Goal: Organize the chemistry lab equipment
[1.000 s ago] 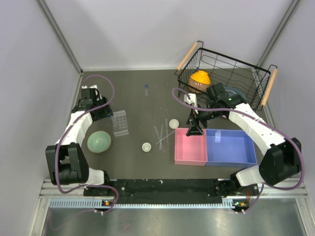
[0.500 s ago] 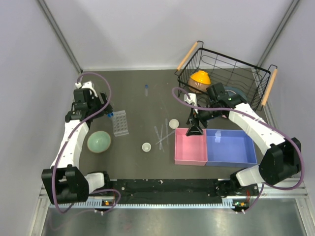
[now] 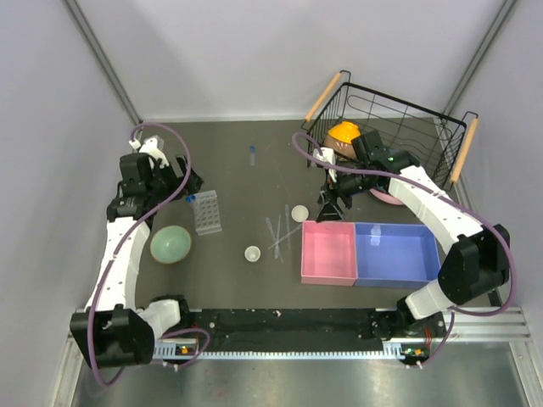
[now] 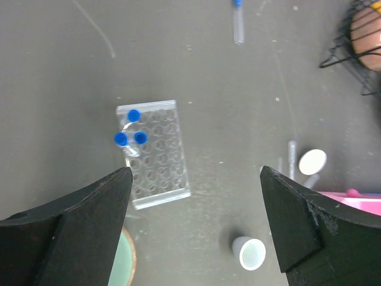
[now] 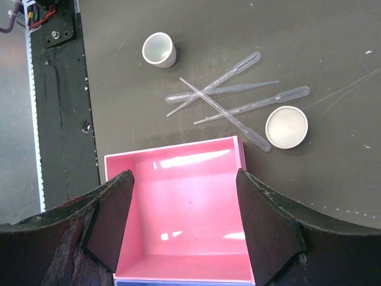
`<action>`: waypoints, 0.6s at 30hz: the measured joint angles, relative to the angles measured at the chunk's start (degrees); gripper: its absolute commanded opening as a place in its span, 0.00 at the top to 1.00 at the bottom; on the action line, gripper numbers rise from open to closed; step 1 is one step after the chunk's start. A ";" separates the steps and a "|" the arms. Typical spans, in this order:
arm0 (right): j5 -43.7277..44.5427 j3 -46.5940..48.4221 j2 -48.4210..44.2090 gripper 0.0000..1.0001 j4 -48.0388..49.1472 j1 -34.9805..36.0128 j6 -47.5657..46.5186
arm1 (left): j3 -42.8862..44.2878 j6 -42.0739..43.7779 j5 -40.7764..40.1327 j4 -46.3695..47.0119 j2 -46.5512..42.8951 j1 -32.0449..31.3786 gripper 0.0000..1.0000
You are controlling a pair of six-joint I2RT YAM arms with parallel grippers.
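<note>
The clear tube rack (image 3: 208, 212) (image 4: 155, 156) lies on the dark table with three blue-capped tubes (image 4: 130, 131) standing in its far left corner. One more capped tube (image 3: 252, 153) (image 4: 238, 21) lies loose at the back. Thin pipettes (image 3: 278, 231) (image 5: 232, 95) lie crossed at the centre. Beside them are a flat white dish (image 3: 299, 213) (image 5: 286, 127) and a small white cup-like dish (image 3: 252, 253) (image 4: 250, 253). My left gripper (image 3: 188, 181) (image 4: 195, 179) hovers open and empty above the rack. My right gripper (image 3: 333, 209) (image 5: 183, 179) is open and empty over the pink bin's far edge.
A pink bin (image 3: 307, 254) (image 5: 172, 156) and a blue bin (image 3: 399, 254) sit side by side at the front right. A black wire basket (image 3: 424, 114) at the back right holds an orange bowl (image 3: 345, 134). A pale green bowl (image 3: 170, 244) sits left of the rack.
My left gripper has opened wide and drawn up and back from the rack, leaving the tubes standing in it. My right gripper has shifted slightly toward the basket.
</note>
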 measured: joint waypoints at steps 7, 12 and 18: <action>2.03 0.00 0.02 0.29 0.02 0.00 1.07 | 1.20 -4.59 6.12 3.26 6.01 -3.04 0.02; 3.85 0.00 0.02 0.29 0.63 0.00 2.23 | 8.00 -5.49 4.55 4.35 16.28 -11.04 0.02; 5.88 0.00 0.02 0.29 1.40 0.00 3.06 | 22.23 -5.49 -2.12 4.04 32.76 -16.74 0.08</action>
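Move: Out ahead of the left hand, about 16 cm forward and 10 cm to its right, the last blue-capped tube lies on the table some 20 cm below, its cap end pointing away. The tube rack with three capped tubes is almost under this hand, its middle 2 cm back and 1 cm left. The white cup stands about 14 cm back and 13 cm right. From the right hand, the loose tube lies roughly 24 cm ahead and 24 cm left. Leaving the rack behind, the empty left hand swings first mainly to the right, then increasingly forward towards the loose tube, about 12 cm right and 11 cm forward in all, sinking 3 to 4 cm on the way. The wrist turns some 10 degrees clockwise and tips slightly further down, while the fingers stay wide open, still well above the table. ##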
